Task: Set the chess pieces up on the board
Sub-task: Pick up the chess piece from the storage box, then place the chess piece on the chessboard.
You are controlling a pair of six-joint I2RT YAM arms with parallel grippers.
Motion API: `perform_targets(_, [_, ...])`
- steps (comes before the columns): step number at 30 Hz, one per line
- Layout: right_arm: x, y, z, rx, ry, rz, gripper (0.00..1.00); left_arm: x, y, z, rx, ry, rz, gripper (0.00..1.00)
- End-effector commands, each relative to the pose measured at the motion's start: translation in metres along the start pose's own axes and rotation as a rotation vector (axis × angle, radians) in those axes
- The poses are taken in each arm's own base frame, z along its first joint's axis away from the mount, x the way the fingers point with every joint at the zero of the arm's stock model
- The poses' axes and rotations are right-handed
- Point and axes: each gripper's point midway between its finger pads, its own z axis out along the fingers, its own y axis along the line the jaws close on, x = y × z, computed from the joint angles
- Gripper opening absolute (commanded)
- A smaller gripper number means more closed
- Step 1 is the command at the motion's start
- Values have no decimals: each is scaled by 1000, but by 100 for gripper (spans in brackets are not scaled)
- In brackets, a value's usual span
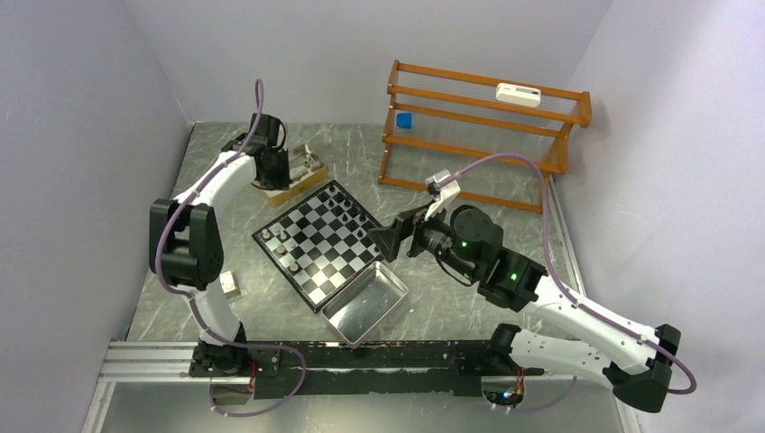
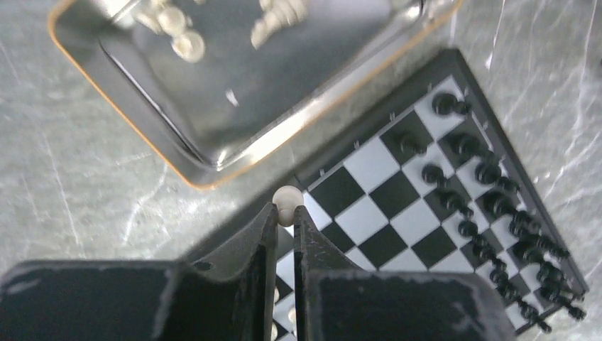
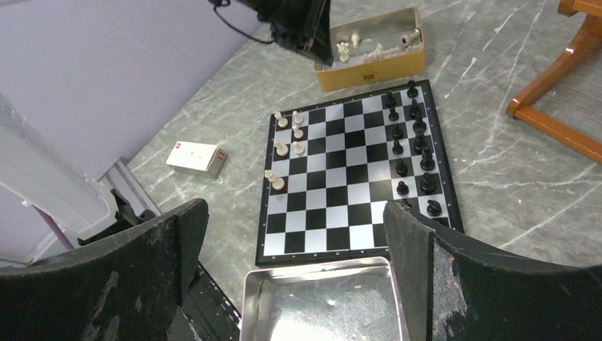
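Observation:
My left gripper (image 2: 285, 212) is shut on a cream pawn (image 2: 287, 199), whose round head sticks out past the fingertips. It hangs over the board's (image 2: 369, 165) edge next to the gold box (image 2: 142, 135), which holds more cream pieces (image 2: 273, 21). In the top view this gripper (image 1: 273, 173) sits at the box (image 1: 293, 185) behind the board (image 1: 316, 251). Black pieces (image 3: 419, 142) fill the board's (image 3: 348, 213) right side, and several cream pieces (image 3: 284, 147) stand on its left. My right gripper (image 3: 294, 249) is open and holds nothing, above the board's near edge.
A shiny metal tray (image 3: 252, 305) lies against the board's near corner, under my right gripper (image 1: 385, 242). A small white box (image 3: 197, 158) lies left of the board. A wooden rack (image 1: 483, 126) stands at the back right. Walls close in on the left, back and right.

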Motion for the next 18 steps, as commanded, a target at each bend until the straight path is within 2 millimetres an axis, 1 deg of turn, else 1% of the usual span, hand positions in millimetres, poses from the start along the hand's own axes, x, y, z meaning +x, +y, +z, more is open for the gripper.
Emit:
perform_targets(1, [-4,-4,-8,12,-28,20,99,24,-20,-25,77,18,13,15])
perform_targets(4, [-4,-4,-12,12,-31,29,99,42,-27,-40,88,20,36,16])
perform_targets(7, [-1,-5,-16,7,-29,36,99,63,-31,-48,87,35,54,16])
perform_targets(14, [5,-6,-20,0,-21,32,99,96,-44,-70,123,43,77,17])
perform_targets(18, [8,-9,-21,6,-14,25,99,111,-45,-75,115,26,71,17])
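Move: The left hand already holds a light chess piece, about 9 cm above the board's far-left edge. The empty square it seems bound for, in the white pawn row, lies some 17 cm back and 5 cm right. The nearest white pawn stands about 15 cm back and 4 cm right, the white corner piece 12 cm back and 3 cm left; the storage box's middle is 9 cm ahead, 4 cm right. From the right hand that square lies about 10 cm ahead, 20 cm left, 29 cm down. Back towards its own base and partly to the right, the left hand sweeps about 12 cm back and 4–5 cm right at nearly level height, away from the storage box and in over the board towards the white pieces. It slows a little near the end and turns slightly clockwise, under 10 degrees, with the closed fingers keeping their pinch on the light piece. ##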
